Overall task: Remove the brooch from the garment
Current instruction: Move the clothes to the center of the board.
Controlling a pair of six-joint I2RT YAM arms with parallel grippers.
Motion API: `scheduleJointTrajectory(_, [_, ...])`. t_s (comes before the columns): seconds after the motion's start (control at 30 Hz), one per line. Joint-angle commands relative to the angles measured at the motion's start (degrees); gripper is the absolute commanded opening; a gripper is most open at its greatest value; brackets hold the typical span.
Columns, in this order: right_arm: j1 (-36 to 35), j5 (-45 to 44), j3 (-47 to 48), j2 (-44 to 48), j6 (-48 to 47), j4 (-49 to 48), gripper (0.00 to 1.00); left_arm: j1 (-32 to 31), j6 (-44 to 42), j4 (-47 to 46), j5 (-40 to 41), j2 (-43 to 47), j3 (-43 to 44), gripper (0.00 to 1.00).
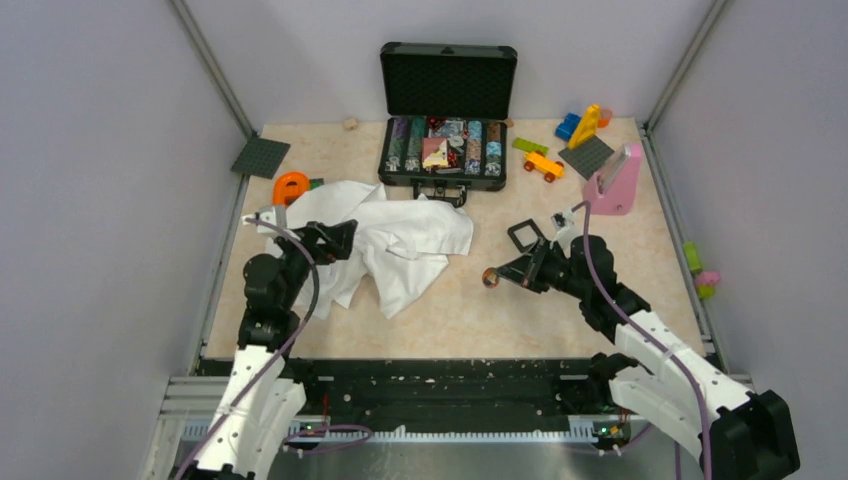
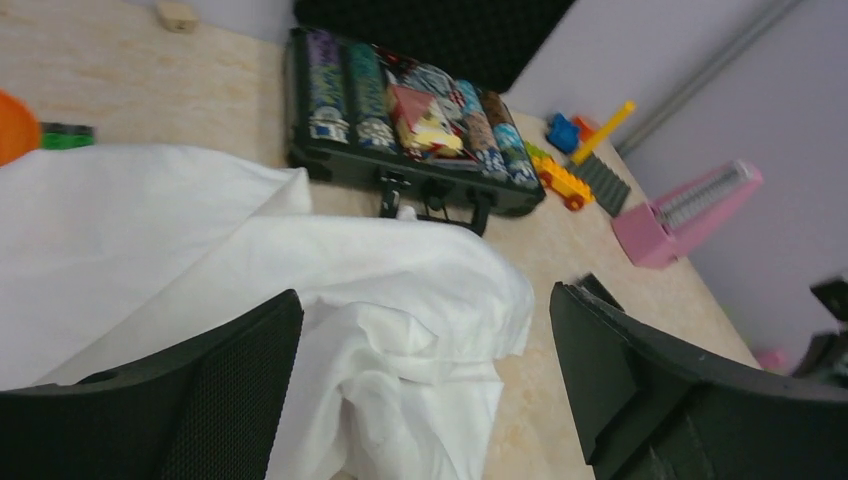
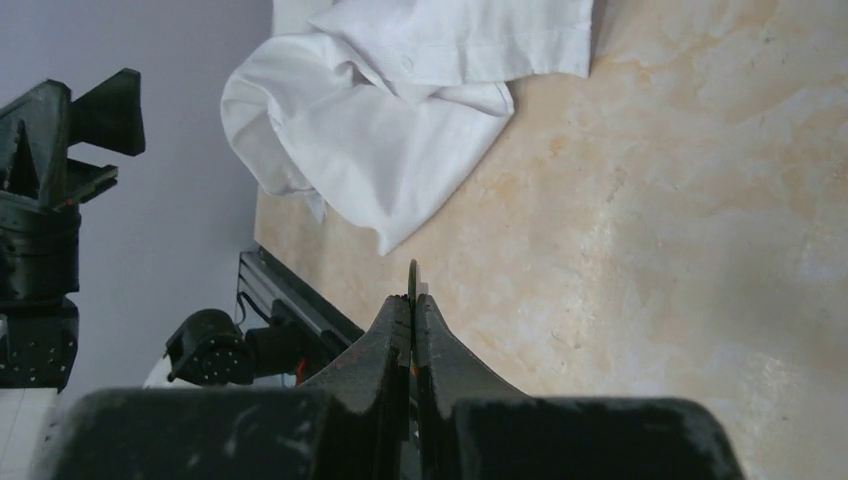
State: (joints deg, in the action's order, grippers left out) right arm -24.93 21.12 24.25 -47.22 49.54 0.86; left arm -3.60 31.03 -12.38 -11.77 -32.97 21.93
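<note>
The garment [image 1: 400, 245] is a crumpled white shirt lying left of the table's middle; it also shows in the left wrist view [image 2: 330, 260] and the right wrist view [image 3: 400, 130]. My left gripper [image 1: 335, 240] hovers over the shirt's left part, open [image 2: 425, 300], with only cloth below the wide gap. My right gripper [image 1: 497, 277] is off the shirt to the right, above bare tabletop, and is shut [image 3: 412, 300] on the brooch [image 1: 488, 278]. The brooch [image 3: 412, 275] shows edge-on as a thin disc sticking out past the fingertips.
An open black case [image 1: 445, 150] of coloured chips stands behind the shirt. An orange object [image 1: 290, 187] and a grey plate [image 1: 261, 157] lie back left. Toy bricks [image 1: 560, 150] and a pink block [image 1: 615, 180] sit back right. A black square frame [image 1: 525, 235] is near my right gripper.
</note>
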Motion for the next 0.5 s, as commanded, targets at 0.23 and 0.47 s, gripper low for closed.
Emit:
scheduleJointTrajectory(0.23, [0.65, 6.68, 8.53, -3.59, -3.12, -1.47, 0.00, -27.28, -26.46, -17.27, -9.26, -10.55, 0.00, 0.98])
scheduleJointTrajectory(0.47, [0.62, 15.60, 7.85, -3.40, -0.31, -6.43, 0.00, -34.96, -45.27, -22.95, -24.03, -14.59, -2.51, 0.93])
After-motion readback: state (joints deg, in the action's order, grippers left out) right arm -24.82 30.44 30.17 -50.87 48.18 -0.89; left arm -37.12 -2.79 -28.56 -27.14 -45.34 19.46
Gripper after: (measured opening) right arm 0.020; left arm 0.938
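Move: The brooch is already pinched at the right fingertips, about 3 cm left of that hand's point, 1 cm ahead and 1 cm below. From the open left hand it lies some 31 cm right, 6 cm back and 9 cm lower. The clothes' middle is roughly 5 cm ahead and 3 cm right of the left hand, 17 cm below; the black frame lies on the board 8 cm ahead, 39 cm right and 18 cm down. Still pinching the brooch, the right hand lifts it about 4 cm and eases it a couple of centimetres left, towards the left hand. The empty left hand sweeps right some 18 cm over the clothes, drawing back about 9 cm with gathering pace. It rolls its left side up and swings its fingers clockwise by some 50 degrees to point at the brooch, wide open. ##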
